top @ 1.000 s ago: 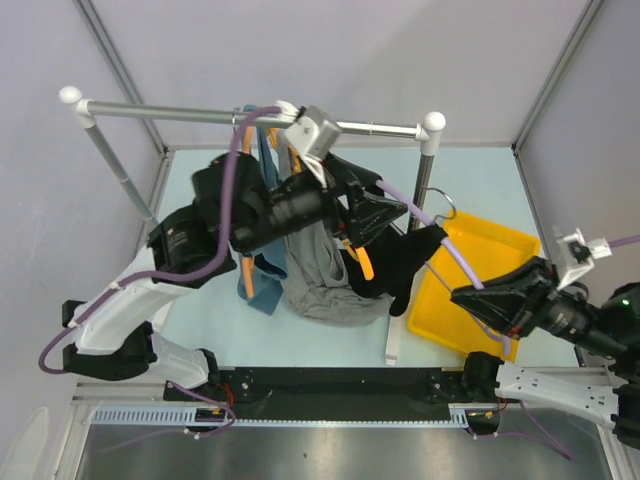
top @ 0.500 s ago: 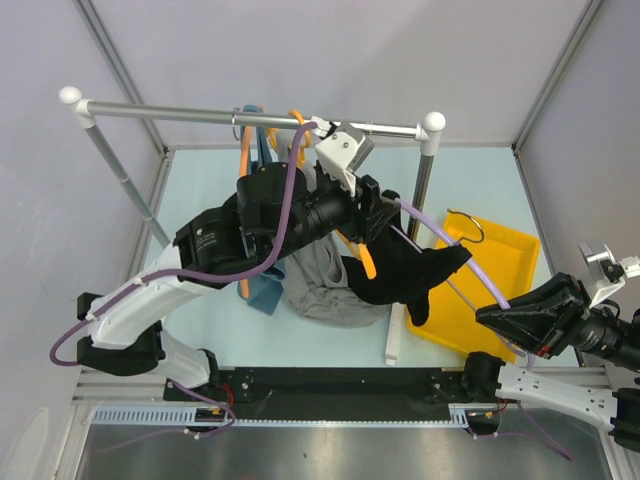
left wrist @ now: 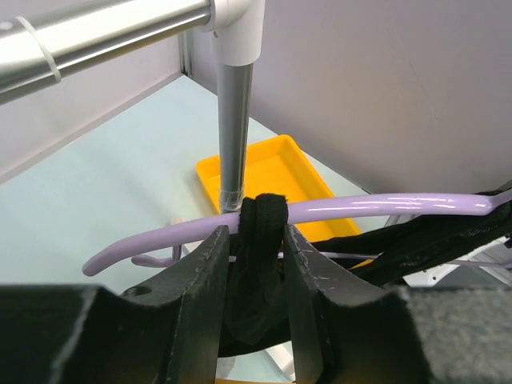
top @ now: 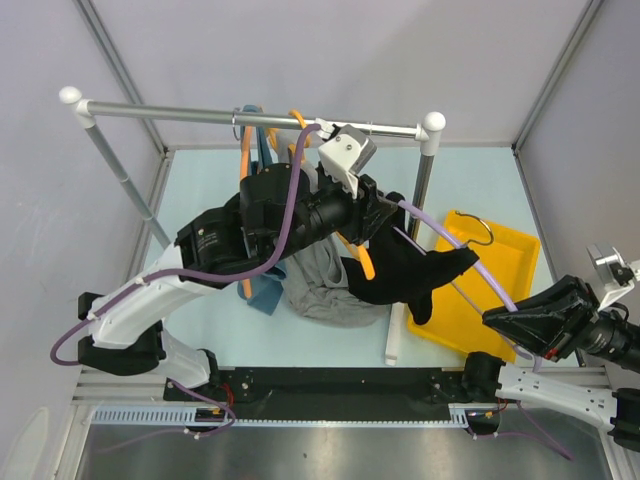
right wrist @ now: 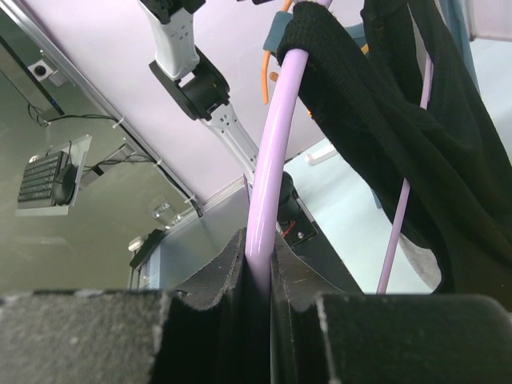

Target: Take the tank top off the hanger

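A black tank top (top: 400, 270) hangs on a lilac hanger (top: 470, 262) held out over the table's right side, off the rail. One shoulder strap (left wrist: 260, 232) loops over the hanger arm (left wrist: 360, 210). My left gripper (left wrist: 256, 240) is closing on that strap just below the arm, a finger on each side; the top view shows this gripper (top: 385, 215) at the hanger's left end. My right gripper (right wrist: 258, 248) is shut on the other end of the hanger (right wrist: 272, 160), with the tank top (right wrist: 416, 136) draped further along it. From above, the right gripper (top: 500, 320) is at the near right.
The clothes rail (top: 180, 112) crosses the back, its right post (left wrist: 232, 120) just behind the hanger. A grey garment (top: 320, 280) and a blue one (top: 265, 290) hang on orange hangers (top: 365, 262) under the left arm. A yellow tray (top: 510, 265) lies at the right.
The left arm lowered a little at the hanger's left end and its jaws narrowed onto the strap. The right arm drew back to the right, pulling the hanger with it.
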Robot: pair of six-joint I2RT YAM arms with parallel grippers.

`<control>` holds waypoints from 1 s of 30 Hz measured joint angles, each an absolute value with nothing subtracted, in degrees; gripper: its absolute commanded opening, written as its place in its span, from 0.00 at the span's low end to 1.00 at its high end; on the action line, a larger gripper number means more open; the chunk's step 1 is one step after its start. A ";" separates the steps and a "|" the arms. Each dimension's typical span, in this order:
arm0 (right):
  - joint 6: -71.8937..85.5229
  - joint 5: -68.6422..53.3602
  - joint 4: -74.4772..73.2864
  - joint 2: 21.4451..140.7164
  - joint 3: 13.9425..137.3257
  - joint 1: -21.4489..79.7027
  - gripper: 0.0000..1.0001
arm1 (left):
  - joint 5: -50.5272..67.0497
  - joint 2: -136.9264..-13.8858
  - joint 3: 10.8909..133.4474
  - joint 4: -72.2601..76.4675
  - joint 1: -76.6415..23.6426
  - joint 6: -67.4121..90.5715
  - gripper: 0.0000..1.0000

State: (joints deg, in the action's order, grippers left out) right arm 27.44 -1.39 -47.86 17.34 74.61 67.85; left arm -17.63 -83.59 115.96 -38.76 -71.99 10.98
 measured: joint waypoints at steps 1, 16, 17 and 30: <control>27.44 -1.39 -47.79 17.12 74.61 67.90 0.00 | -17.41 -83.57 115.90 -38.74 -71.99 10.94 0.38; 28.49 -1.39 -48.27 16.08 74.78 68.03 0.00 | -19.14 -83.44 115.07 -38.68 -71.99 9.82 0.00; 28.49 -1.39 -48.45 15.90 74.87 68.03 0.00 | -19.73 -83.44 115.07 -38.68 -71.99 9.78 0.00; 28.51 -1.76 -50.83 13.63 77.23 68.29 0.00 | -27.94 -83.44 115.07 -38.72 -71.99 8.80 0.00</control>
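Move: The tank top's left strap, still looped over the lilac hanger, already runs between the left hand's part-open fingertips, about 1 cm ahead and 1 cm to the right, level with the pads. The hanger's left tip is roughly 5 cm ahead of that hand and 2 cm left, level; the rack's right corner is some 6 cm ahead, 5 cm right and 6 cm above. From the right hand, holding the hanger's other end, the strap lies about 13 cm ahead, 17 cm left and slightly higher, by 4 cm. Nearly in place, the left fingers first shut fully and pinch the strap; then that hand draws it forward and left, some 3 cm, along the hanger towards its left tip, turning about 10 degrees counter-clockwise. The right hand keeps its grip on the hanger and, mostly in the second half, pulls away to the right by 3 cm and a little back. ##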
